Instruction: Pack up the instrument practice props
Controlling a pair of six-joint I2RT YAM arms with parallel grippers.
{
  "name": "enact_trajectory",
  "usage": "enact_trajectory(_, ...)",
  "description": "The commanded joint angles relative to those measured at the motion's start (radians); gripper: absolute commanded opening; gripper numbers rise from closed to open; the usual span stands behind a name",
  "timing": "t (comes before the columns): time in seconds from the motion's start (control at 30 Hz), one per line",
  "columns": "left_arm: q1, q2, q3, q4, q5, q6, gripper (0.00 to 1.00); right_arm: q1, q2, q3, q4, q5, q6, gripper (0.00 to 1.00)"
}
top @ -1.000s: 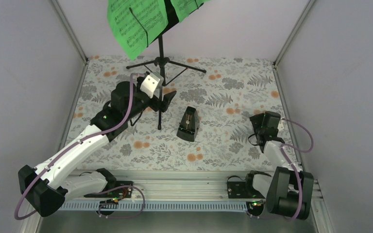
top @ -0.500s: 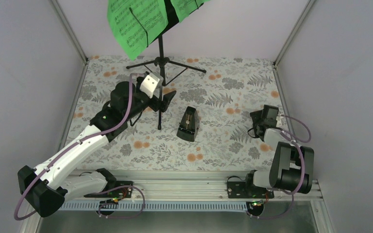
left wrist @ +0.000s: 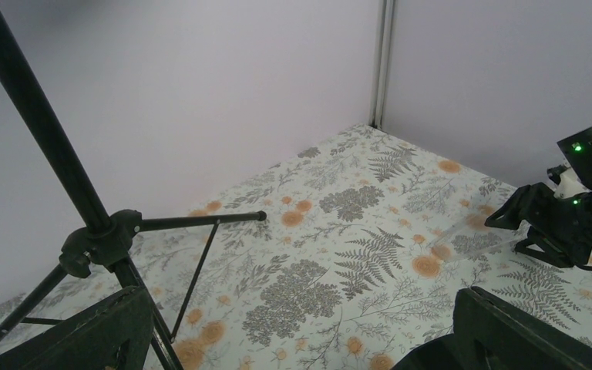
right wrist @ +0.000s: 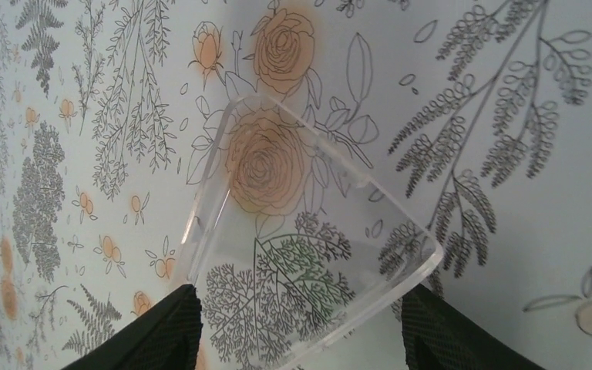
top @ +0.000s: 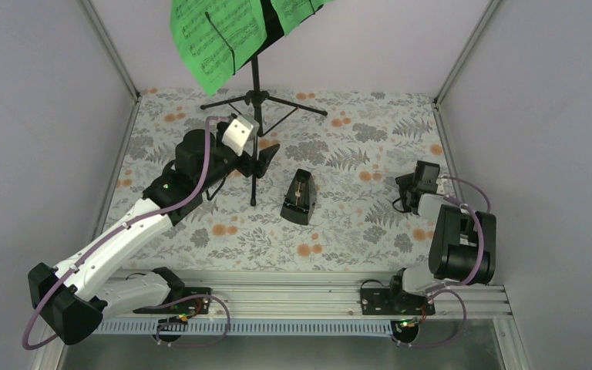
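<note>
The black tripod music stand (top: 256,116) stands at the back with green music sheets (top: 216,35) on its desk. The dark pyramid metronome (top: 299,197) stands mid-table. My left gripper (top: 256,160) is open in front of the stand. In the left wrist view the pole (left wrist: 46,139) runs down beyond the left finger (left wrist: 85,339), and the gripper (left wrist: 293,351) is empty. My right gripper (top: 410,193) is low over the table at the right. It is open (right wrist: 301,347), with a clear plastic piece (right wrist: 308,223) lying between its fingers.
The table has a floral cloth (top: 339,231) and is enclosed by grey walls at left, back and right. The stand's tripod legs (top: 293,104) spread across the back. The right arm's elbow (top: 462,247) stands raised near the front right rail.
The right arm has folded up, its elbow rising, and its gripper has shifted slightly toward the back. The left arm, stand and metronome have not moved.
</note>
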Motion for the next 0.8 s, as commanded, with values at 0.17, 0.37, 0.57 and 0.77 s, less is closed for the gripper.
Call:
enact_trajectory(0.17,0.004,-0.008,0.0,-0.001,-0.011,0.005,0.96,-0.01,0.108,0.085,0.001,0.019,-0.135,0.48)
enact_trajectory(0.37,0.004,-0.007,0.0,0.0,-0.011,0.005,0.96,-0.009,0.17,0.134,-0.032,-0.01,-0.219,0.24)
enact_trajectory(0.57,0.003,-0.006,-0.001,0.0,-0.011,0.005,0.96,-0.009,0.221,0.165,-0.052,-0.037,-0.282,0.06)
enact_trajectory(0.77,0.004,-0.004,-0.001,0.0,-0.012,0.006,0.96,-0.007,0.227,0.183,-0.071,-0.045,-0.332,0.04)
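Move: Just ahead of the right hand lies the clear cover, its middle about 4 cm forward, 2 cm to the left and 3 cm below the open fingertips. The metronome stands some 36 cm to this hand's left and 9 cm farther back; the right side rail runs about 15 cm to its right, level with it. From the idle left hand the clear cover is roughly 9 cm ahead, 47 cm to the right and 34 cm below. Reaching forward about 4 cm over the clear cover while sinking some 2 cm, the right hand turns roughly 15 degrees counter-clockwise and closes its fingers almost fully, so that the tips pinch the thin near-right edge of the cover between them. ##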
